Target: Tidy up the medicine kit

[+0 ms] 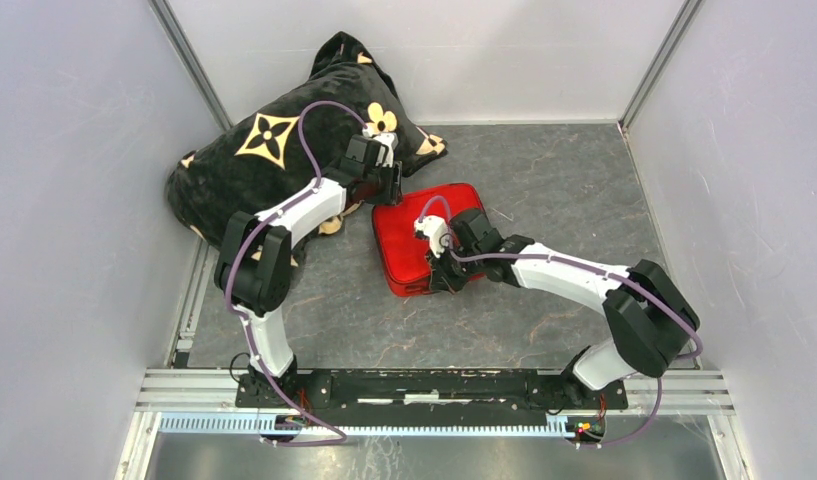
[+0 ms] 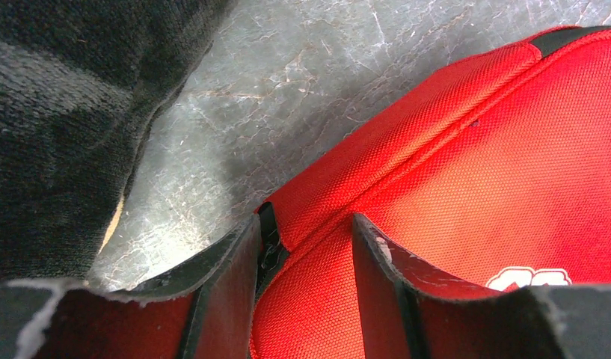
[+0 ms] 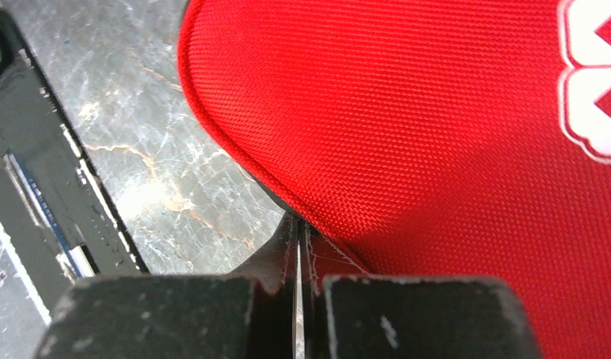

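The medicine kit [image 1: 409, 240], a red zip case, lies shut on the grey floor in the middle of the cell. My left gripper [image 1: 392, 188] is at its far left corner. In the left wrist view the left gripper [image 2: 306, 232] straddles that corner, and the red fabric of the kit [image 2: 511, 149] fills the gap between both fingers. My right gripper [image 1: 442, 272] is at the kit's near edge. The right wrist view shows the right gripper [image 3: 298, 224] shut, its tips tucked under the rim of the kit [image 3: 437, 112], with nothing seen between them. Part of the white emblem [image 3: 594, 82] shows.
A black pillow with gold flowers [image 1: 254, 160] lies at the back left, close to the kit's corner and under my left arm; its dark fabric [image 2: 55, 112] fills the left of the left wrist view. A black rail [image 1: 434, 385] runs along the near edge. White walls enclose the cell.
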`<move>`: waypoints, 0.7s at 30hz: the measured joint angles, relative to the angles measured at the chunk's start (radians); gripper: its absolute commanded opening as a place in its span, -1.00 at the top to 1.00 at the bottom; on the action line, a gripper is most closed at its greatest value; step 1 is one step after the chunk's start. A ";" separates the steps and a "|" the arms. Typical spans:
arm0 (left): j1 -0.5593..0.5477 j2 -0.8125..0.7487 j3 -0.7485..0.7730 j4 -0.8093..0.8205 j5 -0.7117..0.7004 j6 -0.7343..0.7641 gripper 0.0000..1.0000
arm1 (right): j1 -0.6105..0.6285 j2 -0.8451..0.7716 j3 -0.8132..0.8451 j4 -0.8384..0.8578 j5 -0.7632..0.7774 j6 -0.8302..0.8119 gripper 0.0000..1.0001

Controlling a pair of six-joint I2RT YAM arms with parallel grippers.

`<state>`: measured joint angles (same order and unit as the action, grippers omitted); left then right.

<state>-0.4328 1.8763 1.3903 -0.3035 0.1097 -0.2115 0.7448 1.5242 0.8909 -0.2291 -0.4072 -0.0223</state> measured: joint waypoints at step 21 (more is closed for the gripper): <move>-0.227 -0.384 -0.285 -0.068 -0.142 -0.021 -0.84 | -0.404 0.214 0.296 -0.082 0.228 -0.061 1.00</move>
<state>-0.6598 1.4921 1.1057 -0.3714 -0.0319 -0.2325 0.3408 1.7386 1.1870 -0.3115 -0.1791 -0.0830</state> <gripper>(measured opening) 0.839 0.006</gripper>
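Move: The right fingers, shut, hold the zip pull midway along the medicine kit's near, handle side; the kit's middle lies about 12 cm ahead, 3 cm left and 3 cm below. The left hand is at the kit's far-left corner, fingers half open astride the rim, the kit's middle about 9 cm back, 10 cm right and 5 cm below. The black pillow's middle is about 12 cm ahead of the left hand and 22 cm to its left. Keeping the zip pull in shut fingers, the right hand sweeps forward about 18 cm and right some 12 cm, almost level, swinging the kit's handle side round while turning about 30 degrees clockwise. The left hand draws back about 12 cm, following its corner round, drifts slightly right, then rises 4 cm at the end as its fingers spread and come free of the rim. ##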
